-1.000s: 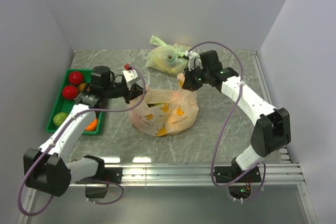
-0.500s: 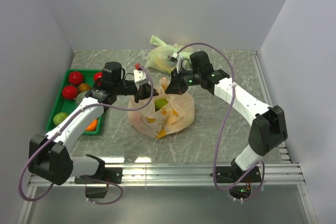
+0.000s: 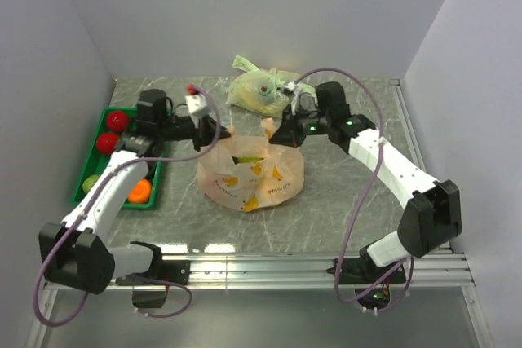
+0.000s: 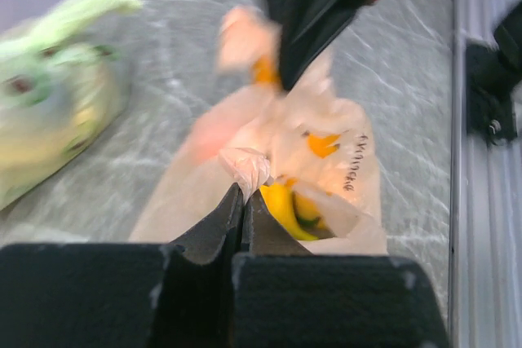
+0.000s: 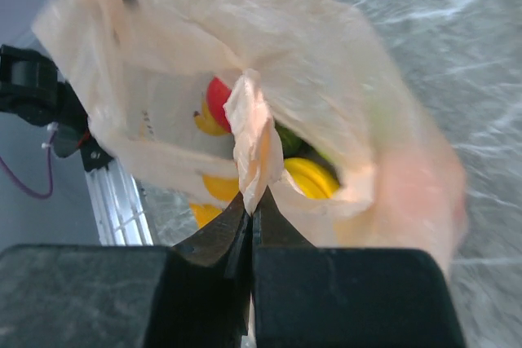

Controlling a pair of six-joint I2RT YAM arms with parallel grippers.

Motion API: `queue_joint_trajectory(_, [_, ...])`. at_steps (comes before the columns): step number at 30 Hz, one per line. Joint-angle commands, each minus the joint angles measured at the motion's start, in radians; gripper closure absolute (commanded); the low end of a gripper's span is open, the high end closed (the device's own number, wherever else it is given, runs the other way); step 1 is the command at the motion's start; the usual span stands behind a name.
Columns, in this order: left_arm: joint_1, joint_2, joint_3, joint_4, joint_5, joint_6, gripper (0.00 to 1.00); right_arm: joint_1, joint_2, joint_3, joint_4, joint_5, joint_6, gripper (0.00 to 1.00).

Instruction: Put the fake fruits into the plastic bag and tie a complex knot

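Observation:
The peach-orange plastic bag [image 3: 251, 175] with banana prints sits mid-table, its mouth held open between my two grippers. My left gripper [image 3: 214, 131] is shut on the bag's left handle [image 4: 243, 167]. My right gripper [image 3: 281, 134] is shut on the right handle [image 5: 253, 132]. Inside the bag I see fake fruits: a yellow one [image 5: 311, 177], a red one [image 5: 216, 97] and a green one [image 3: 247, 158]. More fake fruits lie in the green tray [image 3: 84, 193]: two red [image 3: 117, 120], an orange [image 3: 140, 191] and a green one [image 3: 91, 182]. No knot shows on the bag.
A knotted pale green bag [image 3: 261, 87] with a round avocado-like print lies behind the orange bag near the back wall. The metal rail [image 3: 310, 265] runs along the near edge. Grey walls close in the left, back and right sides.
The grippers came together over the bag half a second ago, then drew apart again, each keeping its handle. The left one went back left, the right one right, stretching the bag's mouth.

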Motion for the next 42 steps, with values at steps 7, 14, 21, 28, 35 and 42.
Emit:
queue_joint_trajectory(7, [0.23, -0.24, -0.069, -0.133, 0.01, -0.062, 0.97, -0.207, -0.141, -0.095, 0.034, -0.141, 0.002, 1.0])
queue_joint_trajectory(14, [0.248, -0.263, 0.035, -0.261, -0.134, -0.022, 0.94, -0.208, -0.205, -0.148, 0.01, -0.167, -0.033, 1.0])
queue_joint_trajectory(21, [0.184, -0.231, 0.253, -0.376, -0.165, 0.065, 0.29, -0.208, -0.248, -0.168, 0.017, -0.181, -0.023, 1.0])
queue_joint_trajectory(28, [-0.256, -0.114, 0.447, -0.674, -0.448, 0.317, 0.01, -0.207, -0.247, -0.176, 0.025, -0.179, -0.017, 1.0])
queue_joint_trajectory(35, [-0.531, -0.086, 0.172, -0.438, -0.803, 0.479, 0.01, -0.206, -0.253, -0.176, 0.016, -0.181, -0.021, 1.0])
queue_joint_trajectory(42, [-0.565, -0.005, 0.077, -0.209, -0.893, 0.599, 0.01, -0.208, -0.273, -0.198, -0.021, -0.191, -0.059, 1.0])
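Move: With my left hand still pinching the left handle, the bag's mouth lies about 6 cm to its right, 5 cm back and 6 cm below. The right handle, in my right hand, is roughly 13 cm right of my left hand, 3 cm back and 3 cm lower; the tied green bag is some 13 cm ahead, 14 cm right and 15 cm below. From my right hand the mouth is about 8 cm left, 2 cm back and 3 cm down. I pull the handles apart, left hand about 9 cm left and right hand 7 cm right, where the right keeps its pinch. I open my left fingers wide and let go of the left handle, rise some 9 cm, swing right and back over the bag, then drop steeply towards its near upper side, fingers spread and tipped down roughly 40 degrees. ##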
